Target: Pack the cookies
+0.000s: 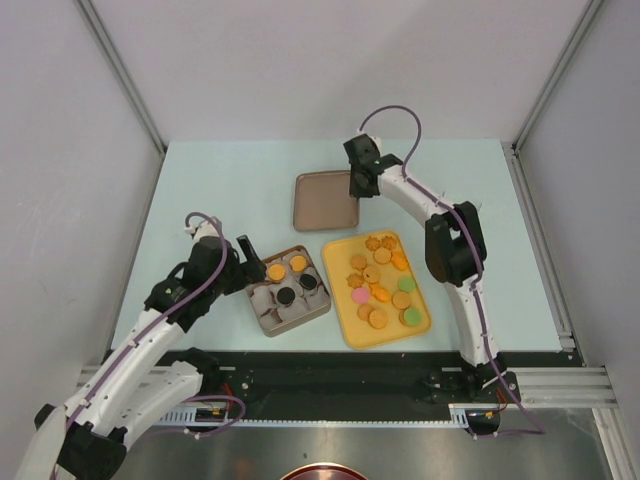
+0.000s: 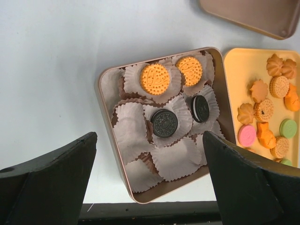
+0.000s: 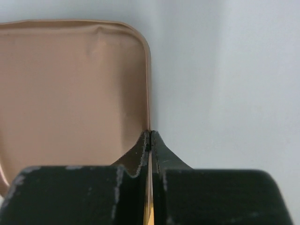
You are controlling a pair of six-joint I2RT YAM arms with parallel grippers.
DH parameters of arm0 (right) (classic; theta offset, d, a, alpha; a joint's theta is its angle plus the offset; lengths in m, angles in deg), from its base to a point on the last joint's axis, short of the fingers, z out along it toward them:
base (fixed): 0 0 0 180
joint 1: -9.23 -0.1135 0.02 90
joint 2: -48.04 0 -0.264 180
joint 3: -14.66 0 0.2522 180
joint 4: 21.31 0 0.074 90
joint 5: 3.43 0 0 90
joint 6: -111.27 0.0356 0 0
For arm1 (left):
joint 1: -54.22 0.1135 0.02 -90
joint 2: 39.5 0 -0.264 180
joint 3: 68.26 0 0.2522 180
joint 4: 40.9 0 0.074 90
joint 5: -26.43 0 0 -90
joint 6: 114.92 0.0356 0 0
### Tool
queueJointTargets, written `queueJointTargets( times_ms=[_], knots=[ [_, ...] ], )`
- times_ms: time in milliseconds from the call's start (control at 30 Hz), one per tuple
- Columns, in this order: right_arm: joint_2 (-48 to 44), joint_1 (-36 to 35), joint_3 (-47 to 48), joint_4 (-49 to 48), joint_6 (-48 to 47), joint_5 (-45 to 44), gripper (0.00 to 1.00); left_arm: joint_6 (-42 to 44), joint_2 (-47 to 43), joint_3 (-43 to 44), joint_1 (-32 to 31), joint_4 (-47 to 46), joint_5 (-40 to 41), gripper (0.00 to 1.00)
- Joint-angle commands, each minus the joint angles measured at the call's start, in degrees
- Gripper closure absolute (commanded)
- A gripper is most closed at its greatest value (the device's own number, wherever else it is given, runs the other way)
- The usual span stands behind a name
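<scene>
The cookies lie in two places. Several orange, pink and green ones (image 1: pixel 380 285) rest on the yellow tray (image 1: pixel 340 255). Two orange cookies (image 2: pixel 155 78) and two black ones (image 2: pixel 164 123) sit in white paper cups (image 2: pixel 180 157) inside the brown tin (image 2: pixel 104 108). My left gripper (image 2: pixel 150 187) is open, its fingers spread wide above the tin's far left corner; in the top view this gripper (image 1: pixel 250 258) sits at the tin's left side. My right gripper (image 3: pixel 150 133) is shut on the right rim of the brown lid (image 3: pixel 70 93) (image 1: pixel 322 200), which lies behind the tray.
Tin and tray (image 2: pixel 232 79) stand side by side, almost touching, in the middle of the pale blue table. The lid (image 2: pixel 253 14) lies just beyond them. A black rail runs along the table's near edge (image 2: pixel 150 211).
</scene>
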Motion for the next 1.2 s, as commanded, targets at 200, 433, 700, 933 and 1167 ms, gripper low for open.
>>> queueJointTargets(
  times_ms=[200, 433, 700, 933, 1167],
  knots=[
    [-14.20, 0.08, 7.89, 0.79, -1.47, -3.18, 1.00, -0.97, 2.90, 9.01, 0.82, -3.42, 2.56, 0.00],
    [-32.09, -2.82, -14.54, -9.29, -3.40, -6.96, 1.00, -1.15, 4.13, 13.67, 4.15, -6.50, -2.08, 0.00],
    [-53.92, -7.81, -51.58, -42.68, -13.14, -4.85, 1.00, -4.92, 7.47, 13.41, 12.06, -17.39, -23.87, 0.00],
    [-62.89, -9.33, -61.54, -49.58, -16.24, -1.34, 1.00, -7.49, 9.14, 8.14, 13.39, -29.35, -36.72, 0.00],
    [-65.01, -7.22, -58.47, -37.37, -7.11, 4.26, 1.00, 0.33, 8.62, 7.00, 13.39, -33.83, -36.11, 0.00]
  ],
)
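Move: My right fingers are already shut on the right rim of the brown lid, just off the table; its middle lies some 8 cm left and 3 cm nearer me. From that hand the cookie box is about 24 cm back, 16 cm left and 4 cm lower, the yellow tray 24 cm back and 5 cm right. From my open left hand the lid lies about 24 cm ahead, 13 cm right and 8 cm lower, the box 3 cm ahead, 5 cm right and 13 cm below. I keep the rim pinched in my right hand and carry the lid up nearly 20 cm, then back some 16 cm towards the box's side of the table, tipping my fingers up almost 40 degrees. My left hand, staying wide open, leaves its place over the box, rises with a reach forward, then swings right towards the lid's free left side, rolling its right side up. ##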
